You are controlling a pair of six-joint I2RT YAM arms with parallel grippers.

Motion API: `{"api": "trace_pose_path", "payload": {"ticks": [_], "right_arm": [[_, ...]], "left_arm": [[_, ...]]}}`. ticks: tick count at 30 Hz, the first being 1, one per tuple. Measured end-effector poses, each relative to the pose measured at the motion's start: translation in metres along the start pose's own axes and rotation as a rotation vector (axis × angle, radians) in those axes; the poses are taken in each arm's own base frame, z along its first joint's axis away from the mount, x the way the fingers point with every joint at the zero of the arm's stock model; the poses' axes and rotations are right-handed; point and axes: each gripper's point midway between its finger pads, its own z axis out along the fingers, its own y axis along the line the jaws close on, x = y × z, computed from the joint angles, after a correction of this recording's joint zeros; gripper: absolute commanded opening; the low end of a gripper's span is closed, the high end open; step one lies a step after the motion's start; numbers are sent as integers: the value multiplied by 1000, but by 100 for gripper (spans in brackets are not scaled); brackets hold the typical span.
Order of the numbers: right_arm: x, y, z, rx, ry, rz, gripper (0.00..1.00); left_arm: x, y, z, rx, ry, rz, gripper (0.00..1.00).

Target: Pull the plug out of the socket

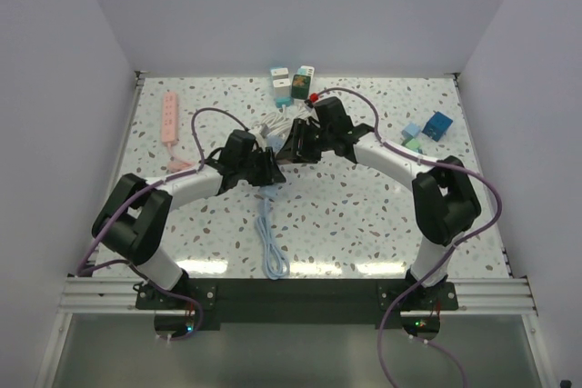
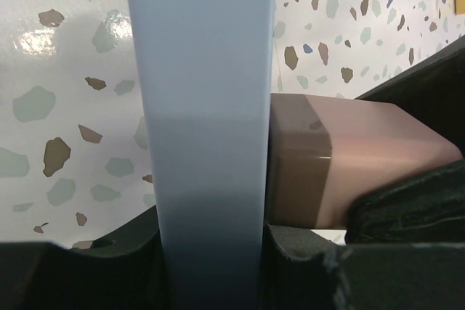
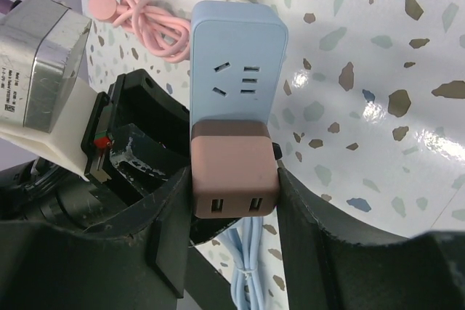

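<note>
A light-blue power strip (image 3: 238, 63) lies mid-table with a brown USB plug (image 3: 234, 172) seated in its socket face. My right gripper (image 3: 234, 201) is shut on the brown plug, one finger on each side. My left gripper (image 2: 211, 259) is shut on the blue strip (image 2: 203, 107), which fills the left wrist view edge-on, with the brown plug (image 2: 341, 165) sticking out to its right. In the top view both grippers meet over the strip (image 1: 277, 156); the plug itself is hidden there by the arms.
The strip's bundled blue cord (image 1: 271, 243) runs toward the near edge. A pink power strip (image 1: 169, 117) with coiled pink cord (image 3: 142, 19) lies at left. White and teal adapters (image 1: 293, 81) sit at the back, blue ones (image 1: 429, 129) at right.
</note>
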Motion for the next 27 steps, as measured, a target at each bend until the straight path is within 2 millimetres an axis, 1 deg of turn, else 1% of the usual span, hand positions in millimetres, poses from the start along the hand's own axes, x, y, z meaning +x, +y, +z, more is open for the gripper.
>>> {"api": "trace_pose_path", "payload": {"ticks": [1,2,5,7,11,16,17,18,21,22,23,25,27], "right_arm": [[0,0,0,-1,0,-1,10],[0,0,0,-1,0,-2,0],[0,0,-3,-6,-8,-5,0],[2,-1,-9,-8,-20,-6,0],[6,-5,-28,-21,-54,-6,0],[7,-3,-50,-38,-93,-3,0],[6,-4,-54,-36,-95,-1,0],[6,-5,-61,-29,-93,8,0],[-1,-10,-88,-3,-125,34,0],[-4,-12,-96,6,-143,41,0],[-8,-15,-103,24,-165,47,0],[-14,-24,-113,58,-193,63,0],[-20,-42,-120,127,-223,96,0]], "left_arm": [[0,0,0,-2,-1,0,0],[0,1,0,-3,-2,-1,0],[-1,0,0,-2,-6,0,0],[-1,-2,1,14,-10,4,0],[2,-15,1,104,-12,22,0],[2,-32,-2,208,-10,50,0],[2,-32,-2,207,-11,48,0],[-1,-24,-1,170,-22,27,0],[-7,15,3,45,-32,-60,0],[-7,25,4,12,-32,-81,0],[-6,31,4,-11,-29,-92,0],[-2,36,4,-37,-17,-107,0],[-1,35,3,-40,-12,-107,0]]}}
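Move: The right hand already grips the brown-and-pink plug, which still sits in the blue socket. The socket's middle lies some 5 cm to this hand's left, 1 cm back and 5 cm lower. The white cable is about 12 cm ahead and 1 cm left; the blue cord runs to a middle some 18 cm back and 5 cm left, both around 12 cm below. From the left hand, holding the socket, the plug is about 4 cm ahead, 4 cm right and 5 cm up. Keeping its pinch on the plug, the right hand draws it out of the socket, moving about 12 cm to the right and some 5 cm up, first with a slight pull back, and later turning about 15 degrees clockwise. The left hand keeps hold of the socket, gives about 2 cm right and upward, then swings back roughly 5 cm left while sinking and going slightly forward. ##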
